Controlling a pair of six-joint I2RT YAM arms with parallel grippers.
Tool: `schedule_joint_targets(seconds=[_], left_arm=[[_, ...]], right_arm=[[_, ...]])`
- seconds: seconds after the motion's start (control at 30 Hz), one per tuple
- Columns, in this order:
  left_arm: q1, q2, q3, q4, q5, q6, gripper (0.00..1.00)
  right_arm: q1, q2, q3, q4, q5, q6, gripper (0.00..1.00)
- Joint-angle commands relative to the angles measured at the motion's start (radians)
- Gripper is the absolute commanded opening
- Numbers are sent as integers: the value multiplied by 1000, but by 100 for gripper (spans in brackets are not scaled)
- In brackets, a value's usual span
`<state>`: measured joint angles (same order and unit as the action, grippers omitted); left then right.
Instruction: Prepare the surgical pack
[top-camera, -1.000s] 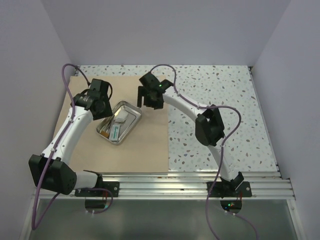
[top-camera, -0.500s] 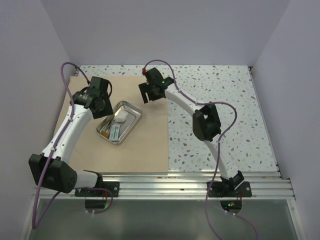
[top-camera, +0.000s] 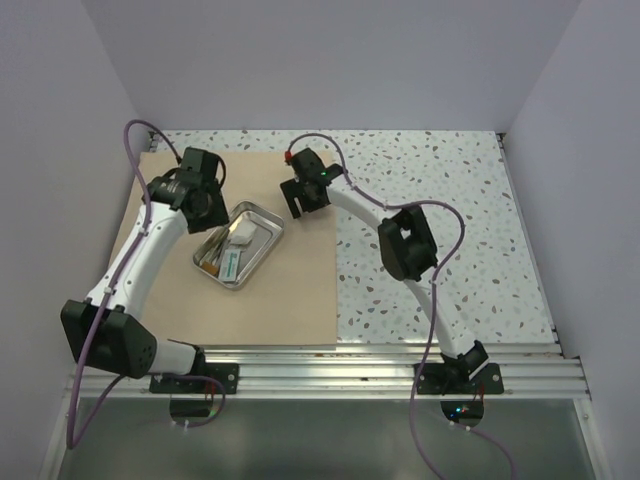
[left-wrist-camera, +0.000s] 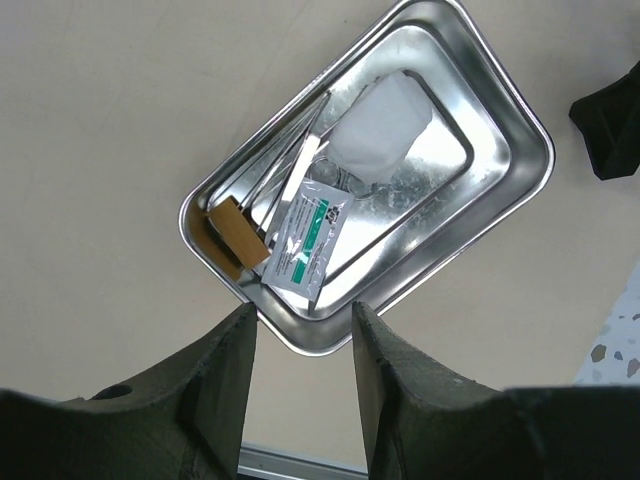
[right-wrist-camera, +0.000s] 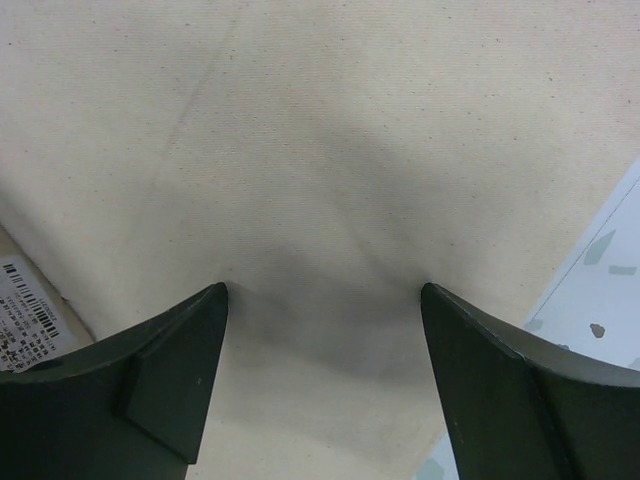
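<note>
The tan wrap sheet (top-camera: 285, 300) lies flat on the left half of the table. On it sits the shiny steel tray (top-camera: 262, 215), set at an angle. The left wrist view shows the tray's rim (left-wrist-camera: 500, 130), and inside it a white pad (left-wrist-camera: 382, 122), a green-printed packet (left-wrist-camera: 310, 238), a tan piece (left-wrist-camera: 238, 232) and thin metal instruments (left-wrist-camera: 290, 165). My left gripper (left-wrist-camera: 300, 322) hangs open above the tray's back-left edge, nothing between its fingers. My right gripper (right-wrist-camera: 322, 290) is open wide, its tips right at the sheet (right-wrist-camera: 320, 140) near the sheet's right edge.
Speckled tabletop (top-camera: 450, 220) extends right of the sheet and shows at the right wrist view's edge (right-wrist-camera: 605, 290). A barcode label (right-wrist-camera: 25, 315) peeks in beside the right gripper's left finger. The metal rail (top-camera: 380, 365) runs along the near edge. Walls enclose the table.
The right wrist has turned and swung slightly toward the back of the sheet, its elbow shifting left. The left gripper has drifted a little toward the back, away from the tray.
</note>
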<state>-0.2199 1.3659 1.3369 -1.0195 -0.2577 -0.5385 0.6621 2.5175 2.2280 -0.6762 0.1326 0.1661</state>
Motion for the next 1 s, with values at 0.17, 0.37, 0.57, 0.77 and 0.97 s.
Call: schedule_joint_targets(seconds=[0.17, 0.37, 0.57, 0.77, 0.97], left_arm=[[10, 90, 128, -4, -20, 8, 51], [11, 179, 203, 10, 29, -18, 52], [43, 269, 268, -13, 22, -58, 53], [161, 294, 217, -1, -34, -159, 52], [300, 331, 98, 51, -68, -199, 51]], right_arm=[[-96, -51, -203, -89, 111, 30, 81], [-173, -97, -321, -137, 147, 50, 81], [-205, -218, -445, -61, 171, 53, 80], [-177, -304, -361, 18, 128, 64, 79], [-119, -174, -115, 12, 23, 38, 80]])
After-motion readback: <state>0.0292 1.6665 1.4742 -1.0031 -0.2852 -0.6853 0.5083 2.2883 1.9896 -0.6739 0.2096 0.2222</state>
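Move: My right fingertips are down on the brown sheet, whose right edge lies about 8 cm to their right, level with them. The loaded tray stands on the sheet some 17 cm to their left and 12 cm nearer me. From my left hand, high over the sheet, the sheet's left edge is roughly 30 cm to the left and 18 cm below, level fore and aft; the tray is about 7 cm ahead, 2 cm right and 17 cm below. With my right fingers open and low on the brown sheet, I drag it to the right, sweeping about 15 cm and turning some 18 degrees clockwise, then lift clear about 4 cm, swinging part-way back left and slightly forward. My open left hand reaches some 6 cm forward, then swings left and down towards the sheet's left side, turning about 20 degrees counter-clockwise. ##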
